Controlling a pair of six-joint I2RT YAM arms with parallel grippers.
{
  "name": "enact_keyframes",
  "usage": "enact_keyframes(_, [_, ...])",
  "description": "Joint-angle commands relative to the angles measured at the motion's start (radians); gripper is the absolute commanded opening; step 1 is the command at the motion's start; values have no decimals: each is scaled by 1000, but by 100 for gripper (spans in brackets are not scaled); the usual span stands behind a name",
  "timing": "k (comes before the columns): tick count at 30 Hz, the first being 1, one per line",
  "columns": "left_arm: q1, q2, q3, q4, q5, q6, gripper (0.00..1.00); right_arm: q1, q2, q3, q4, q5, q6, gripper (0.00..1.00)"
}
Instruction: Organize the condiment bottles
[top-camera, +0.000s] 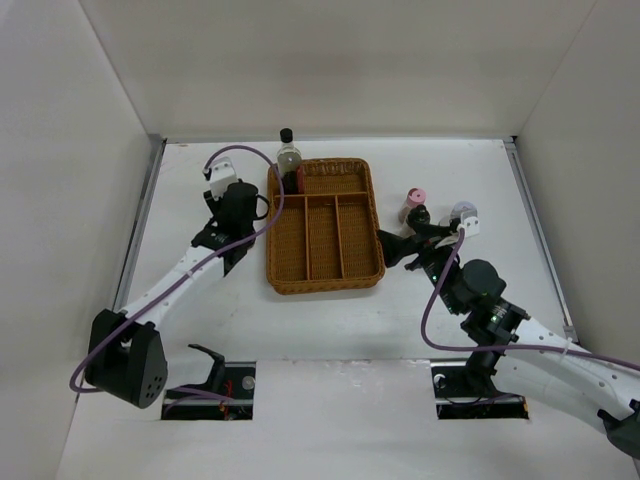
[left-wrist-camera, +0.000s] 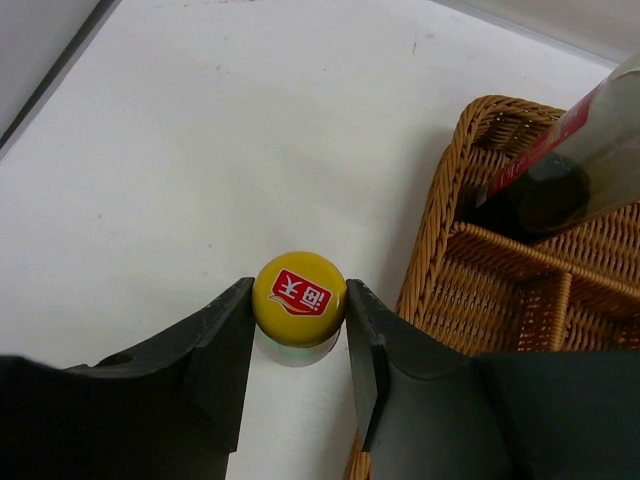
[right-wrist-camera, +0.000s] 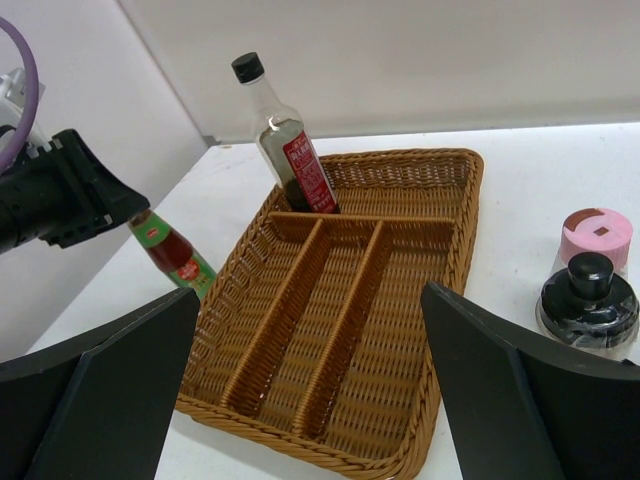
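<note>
My left gripper (top-camera: 243, 205) (left-wrist-camera: 298, 310) is shut on the yellow cap of a bottle (left-wrist-camera: 299, 297) with a red and green label (right-wrist-camera: 172, 254), just left of the wicker tray. A tall black-capped bottle (top-camera: 289, 158) (right-wrist-camera: 283, 135) stands in the tray's back left compartment. My right gripper (top-camera: 397, 248) (right-wrist-camera: 310, 385) is open and empty at the tray's right side. A pink-lidded jar (top-camera: 414, 198) (right-wrist-camera: 596, 237), a dark stubby bottle (top-camera: 420, 215) (right-wrist-camera: 589, 298) and a lavender-lidded jar (top-camera: 463, 211) stand to the right of the tray. No pale-lidded, blue-labelled jar is in view.
The brown wicker divided tray (top-camera: 325, 286) (right-wrist-camera: 445, 410) (left-wrist-camera: 440, 200) lies in the table's middle, with three long compartments bare. White walls enclose the table on the left, back and right.
</note>
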Motion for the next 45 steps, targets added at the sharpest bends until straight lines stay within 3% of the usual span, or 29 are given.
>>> enact_keyframes(1, [-14,-85,9,41,-25,-8,14,-5,-5,3,44,4,7,100])
enact_keyframes(8, [-168,-206,81,38,-90,37,12,-5,7,5,44,5,7,100])
enact_keyframes(15, [-271,-136,134,123,-90,50,12,-10,4,5,44,5,9,100])
enact_keyframes(24, [-278,7,225,242,-59,107,12,-11,3,5,43,4,7,100])
enact_keyframes(45, [-206,202,185,440,28,113,14,-10,36,11,51,-16,10,100])
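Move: The left gripper already holds the yellow-capped bottle by its cap, left of the basket. The far end of the basket's left compartment lies about 12 cm to its right, 5 cm ahead and 13 cm below; the tall bottle stands some 13 cm ahead and 12 cm right, its middle about 2 cm lower. From the idle right hand, that compartment end is roughly 16 cm ahead, 28 cm left and 23 cm below. Keep the left grip on the cap and lift the yellow-capped bottle some 7 cm, easing back about 4 cm while starting right. Carry it about 12 cm right in all, over the basket's left rim, turning the hand about 15 degrees clockwise, then bring it forward some 8 cm towards the tall bottle and lower it about 4 cm at the compartment's far end. ##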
